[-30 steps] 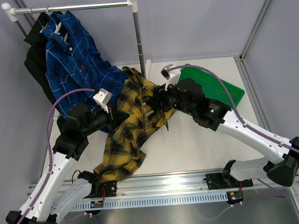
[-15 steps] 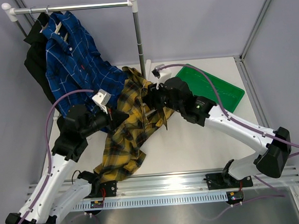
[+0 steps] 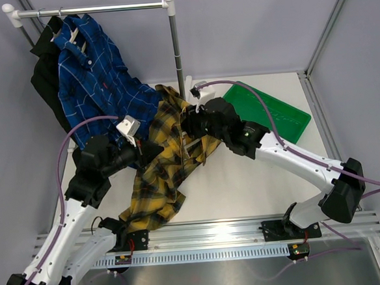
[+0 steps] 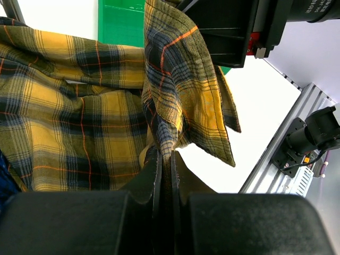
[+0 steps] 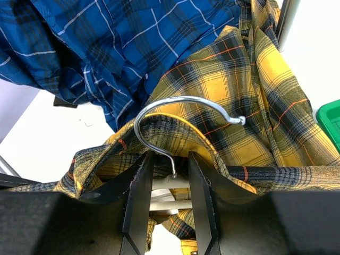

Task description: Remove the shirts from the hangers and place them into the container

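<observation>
The yellow plaid shirt point(image 3: 162, 170) lies spread on the table, still on its white hanger point(image 5: 170, 181). The hanger's metal hook sticks up out of the collar. My right gripper point(image 5: 169, 156) is at the collar point(image 3: 189, 126), closing on the hanger's white neck just below the hook. My left gripper point(image 4: 166, 156) is shut on a fold of the plaid shirt point(image 4: 79, 122) at its left side point(image 3: 140, 151). The blue checked shirt point(image 3: 97, 77) and the black shirt point(image 3: 42, 74) hang on the rail. The green container point(image 3: 276, 113) lies at the back right, behind my right arm.
A metal rail point(image 3: 89, 9) with white caps spans the back left, and its post point(image 3: 177, 52) stands just behind the plaid collar. The blue shirt's tail point(image 5: 133, 37) drapes down beside the plaid one. Grey walls close off the back and sides.
My right arm has slid left onto the plaid collar, and its jaws have narrowed around the hanger's neck. The left gripper has held still on the shirt.
</observation>
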Tool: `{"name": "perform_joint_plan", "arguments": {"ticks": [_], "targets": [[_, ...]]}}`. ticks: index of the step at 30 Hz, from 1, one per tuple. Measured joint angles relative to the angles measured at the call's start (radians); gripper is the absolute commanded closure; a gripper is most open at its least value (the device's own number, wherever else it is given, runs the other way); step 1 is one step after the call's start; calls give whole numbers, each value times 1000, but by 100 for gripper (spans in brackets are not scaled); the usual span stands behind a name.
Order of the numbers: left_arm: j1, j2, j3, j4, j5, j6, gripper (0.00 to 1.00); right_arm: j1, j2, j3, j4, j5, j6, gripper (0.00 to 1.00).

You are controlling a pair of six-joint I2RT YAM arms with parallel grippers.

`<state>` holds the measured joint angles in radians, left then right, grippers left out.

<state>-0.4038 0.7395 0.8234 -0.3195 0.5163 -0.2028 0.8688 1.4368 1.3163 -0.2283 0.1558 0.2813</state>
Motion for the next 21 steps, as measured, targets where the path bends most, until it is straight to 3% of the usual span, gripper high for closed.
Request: {"name": "perform_joint_plan", "arguments": {"ticks": [12, 19, 21], "targets": [[0, -6, -16, 23, 7, -9, 100, 0, 0, -19, 11, -2, 2, 75], [0, -12, -32, 47, 11, -36, 100, 0, 0, -32, 20, 6, -10, 100], [0, -11, -32, 50, 8, -41, 85, 0, -3, -34, 21, 12, -17, 100]]}}
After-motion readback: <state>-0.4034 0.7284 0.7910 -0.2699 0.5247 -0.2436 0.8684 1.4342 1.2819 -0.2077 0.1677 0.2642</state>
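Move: The neck of the metal hook on the yellow shirt's hanger sits between my right fingertips, about 1 cm ahead and 1 cm below. From that hand the bulk of the yellow shirt hangs about 8 cm back, 8 cm left and 12 cm lower; the blue shirt is some 14 cm ahead and 22 cm left; the green container is about 5 cm ahead, 26 cm right, well below. The hook neck lies roughly 8 cm ahead and 8 cm right of my left hand. I shut my half-open right fingers around the base of the hanger's hook, slowly at first and then quickly, letting that hand sink about 1 cm onto it, until they pinch the wire stem just above the hanger's shoulders. With my left hand I stay practically still and keep my closed grip on the yellow shirt's cloth. ##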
